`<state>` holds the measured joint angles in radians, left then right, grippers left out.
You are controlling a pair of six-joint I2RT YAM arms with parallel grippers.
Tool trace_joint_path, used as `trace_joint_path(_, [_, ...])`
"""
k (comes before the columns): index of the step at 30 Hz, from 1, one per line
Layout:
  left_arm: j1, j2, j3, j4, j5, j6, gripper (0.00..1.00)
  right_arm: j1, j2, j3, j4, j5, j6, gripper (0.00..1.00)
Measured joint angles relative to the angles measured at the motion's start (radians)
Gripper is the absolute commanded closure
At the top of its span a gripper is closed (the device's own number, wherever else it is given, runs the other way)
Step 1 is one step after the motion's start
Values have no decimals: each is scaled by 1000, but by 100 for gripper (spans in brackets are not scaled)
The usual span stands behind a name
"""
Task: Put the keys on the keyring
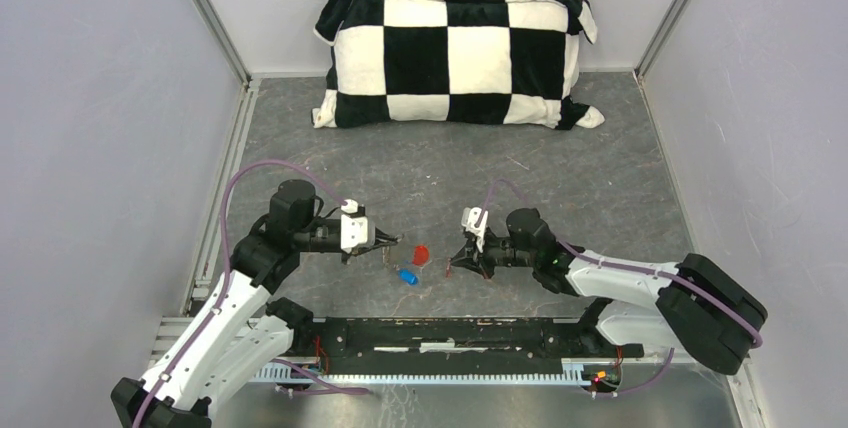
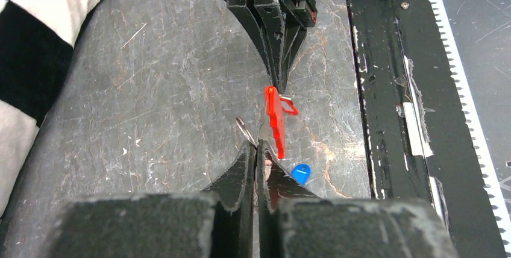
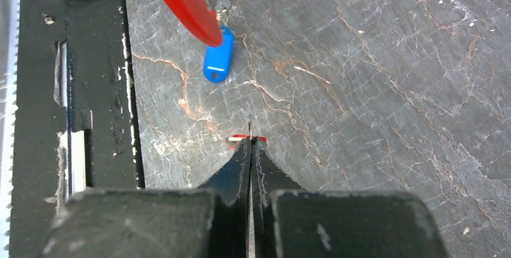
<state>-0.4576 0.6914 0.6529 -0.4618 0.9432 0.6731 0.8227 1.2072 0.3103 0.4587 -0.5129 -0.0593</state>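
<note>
My left gripper (image 1: 388, 241) (image 2: 256, 144) is shut on the thin wire keyring (image 2: 242, 129), held well above the table. A long red tag (image 1: 421, 253) (image 2: 274, 119) (image 3: 184, 2) hangs from the ring. A blue tag (image 1: 407, 276) (image 2: 300, 173) (image 3: 217, 60) hangs from the ring too. My right gripper (image 1: 452, 266) (image 3: 250, 140) faces the left one and is shut on a thin silver key (image 3: 249, 129), seen edge-on, poking from its tips. That key's red-and-white tag (image 3: 236, 140) shows behind the fingertips. The two grippers are a short gap apart.
A black-and-white checkered pillow (image 1: 455, 53) lies against the back wall. The black base rail (image 1: 470, 333) runs along the near edge, close to the tags. Grey walls close in the left and right sides.
</note>
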Motion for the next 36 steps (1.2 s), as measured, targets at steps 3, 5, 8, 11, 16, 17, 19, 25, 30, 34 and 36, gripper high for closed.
trace_joint_path(3, [0,0,0,0,-1,0,98,2,-24,16,-53,-6,2,100])
trace_joint_path(5, [0,0,0,-2,-1,0,98,2,-53,18,-97,-9,5,100])
trace_joint_path(8, [0,-2,0,-10,-12,2,98,11,-96,61,-189,-10,5,100])
trace_joint_path(11, [0,-7,0,-15,-33,6,98,34,-115,152,-281,-6,-2,100])
trace_joint_path(16, [0,-6,0,-14,-62,16,98,85,-115,306,-409,14,-14,100])
trace_joint_path(17, [0,-4,0,-14,-69,16,98,96,-113,336,-437,22,-16,100])
trace_joint_path(19, [0,1,0,-15,-82,16,98,121,-101,406,-495,49,-16,100])
trace_joint_path(25, [0,14,4,-15,-120,2,98,195,-32,584,-597,130,3,100])
trace_joint_path(30, [0,14,12,-15,-140,-11,98,241,19,654,-623,169,29,100])
trace_joint_path(34, [0,14,21,-16,-152,-12,98,267,56,694,-638,191,34,100])
trace_joint_path(36, [0,13,25,-16,-155,-12,98,279,74,716,-645,206,36,100])
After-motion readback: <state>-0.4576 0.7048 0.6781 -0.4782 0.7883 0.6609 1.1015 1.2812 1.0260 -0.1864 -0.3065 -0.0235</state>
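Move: My right hand already holds the red-tagged key clear of the table. It is bound for the keyring in my left fingertips, about 10 cm to its left, 14 cm above and 1 cm back. From the right hand, the red-headed key on the ring sits some 6 cm left, 2 cm back and 8 cm up; the blue tag hangs 8 cm left, 4 cm back and 4 cm up. From my left hand, the keyring is 1 cm right, level in depth and height. I raise my right hand about 15 cm and carry the pinched red-tagged key some 9 cm left towards the keyring, mostly climbing first, then levelling off and sliding left, with a slight drift back. My left hand keeps the ring pinched, eases some 2 cm forward and 1 cm left, and turns slightly counter-clockwise. Both grippers stay shut. ##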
